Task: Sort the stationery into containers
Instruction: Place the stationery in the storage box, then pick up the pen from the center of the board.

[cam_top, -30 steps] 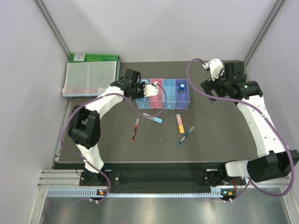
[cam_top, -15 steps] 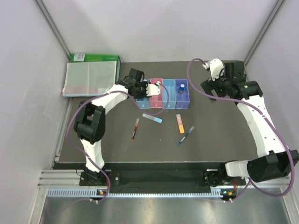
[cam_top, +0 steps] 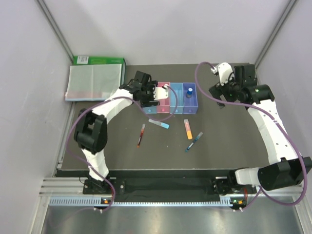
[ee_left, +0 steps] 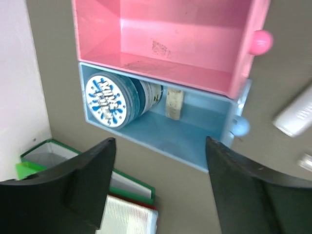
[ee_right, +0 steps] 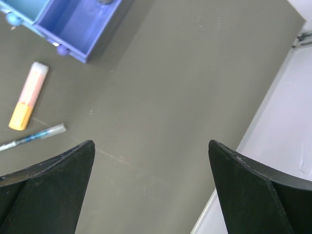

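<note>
The containers [cam_top: 173, 97] form a joined row at the back of the mat. My left gripper [cam_top: 148, 96] hangs open and empty over the leftmost light-blue bin [ee_left: 195, 141]. In that bin lie the round tape roll [ee_left: 109, 95] and the beige eraser [ee_left: 174, 102]. The pink bin [ee_left: 165, 44] beside it is empty. A blue-capped bottle [cam_top: 190, 91] stands in the purple-blue bin [ee_right: 78, 24]. On the mat lie the light-blue marker [cam_top: 159, 123], dark red pen [cam_top: 141, 135], orange highlighter [cam_top: 187, 129] and blue pen [cam_top: 194, 142]. My right gripper [cam_top: 218, 92] is open over bare mat right of the bins.
A clear folder with a green box [cam_top: 95, 80] lies at the back left, close to the left end of the bins. White walls enclose the mat; its right edge [ee_right: 253, 131] runs near my right gripper.
My left gripper's jaws have spread wide above the leftmost bin, and that arm has shifted a little right. The right arm has not moved.
</note>
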`<state>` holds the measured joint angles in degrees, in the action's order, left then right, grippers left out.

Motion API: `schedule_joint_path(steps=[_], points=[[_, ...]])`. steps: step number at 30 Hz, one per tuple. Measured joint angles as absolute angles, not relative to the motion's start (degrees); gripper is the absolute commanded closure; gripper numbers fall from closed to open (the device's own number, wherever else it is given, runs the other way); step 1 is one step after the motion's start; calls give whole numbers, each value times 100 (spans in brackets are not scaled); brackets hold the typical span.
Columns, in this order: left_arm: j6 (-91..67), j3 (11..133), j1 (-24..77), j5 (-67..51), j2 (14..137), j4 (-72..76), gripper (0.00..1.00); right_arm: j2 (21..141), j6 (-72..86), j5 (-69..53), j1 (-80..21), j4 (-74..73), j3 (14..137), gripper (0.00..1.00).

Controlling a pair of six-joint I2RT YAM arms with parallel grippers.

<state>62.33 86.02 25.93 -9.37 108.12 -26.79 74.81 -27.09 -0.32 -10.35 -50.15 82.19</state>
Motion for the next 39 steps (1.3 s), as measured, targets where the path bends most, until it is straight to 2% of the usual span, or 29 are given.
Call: schedule_joint_path(steps=[3, 4, 5, 11, 18, 21, 29, 34, 39], points=[[6031, 8399, 2714, -939, 10239, -2902, 13, 7472, -2797, -314, -1033, -5151, 8219, 0], [5957, 8283, 2753, -963, 9994, -2974, 5, 7465, -2832, -416, -1033, -5207, 8221, 0], [5905, 8178, 2779, -989, 9778, -3059, 1, 7461, -2860, -521, -1035, -5269, 8221, 0], [5756, 6799, 3022, -1188, 8420, -3540, 1, 7461, -3057, -1004, -1170, -5660, 8217, 0], [5983, 5339, 3739, -836, 8130, -3610, 1, 7446, -3374, -1052, -1800, -5892, 7957, 0], [5996, 5393, 3872, -635, 8285, -3518, 1, 7446, -3444, -1017, -1828, -5957, 7940, 0], [6152, 6488, 3924, -392, 9585, -2840, 1, 7369, -3483, -902, -1826, -5948, 7806, 1], [6434, 7229, 3951, -395, 10353, -2786, 1, 7325, -3498, -827, -1826, -5946, 7765, 0], [6842, 7404, 3977, -506, 10750, -2877, 1, 7321, -3498, -779, -1826, -5935, 7765, 0]])
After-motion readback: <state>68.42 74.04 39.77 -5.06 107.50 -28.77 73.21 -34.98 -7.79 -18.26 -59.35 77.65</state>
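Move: Back toward the base from the left hand, about 11 cm, some 5 cm to its right and 11 cm below, lies the blue highlighter. The storage box's left compartment, jar inside, is 2 cm ahead, level sideways; the red pen is 17 cm back, 5 cm left. From the right hand, the orange highlighter lies about 11 cm left, 4 cm back, 26 cm below; the blue pen is 7 cm left, 11 cm back. Leaving the jar, the left hand rises some 5 cm while swinging back about 20 cm, sinks below its starting height, then comes forward 10 cm and to the right 8 cm, down over the blue highlighter. Its fingers spread fully and the wrist steepens, turning clockwise. The right hand, still open, eases back, left and down toward the orange highlighter, turning some 20 degrees counter-clockwise. ##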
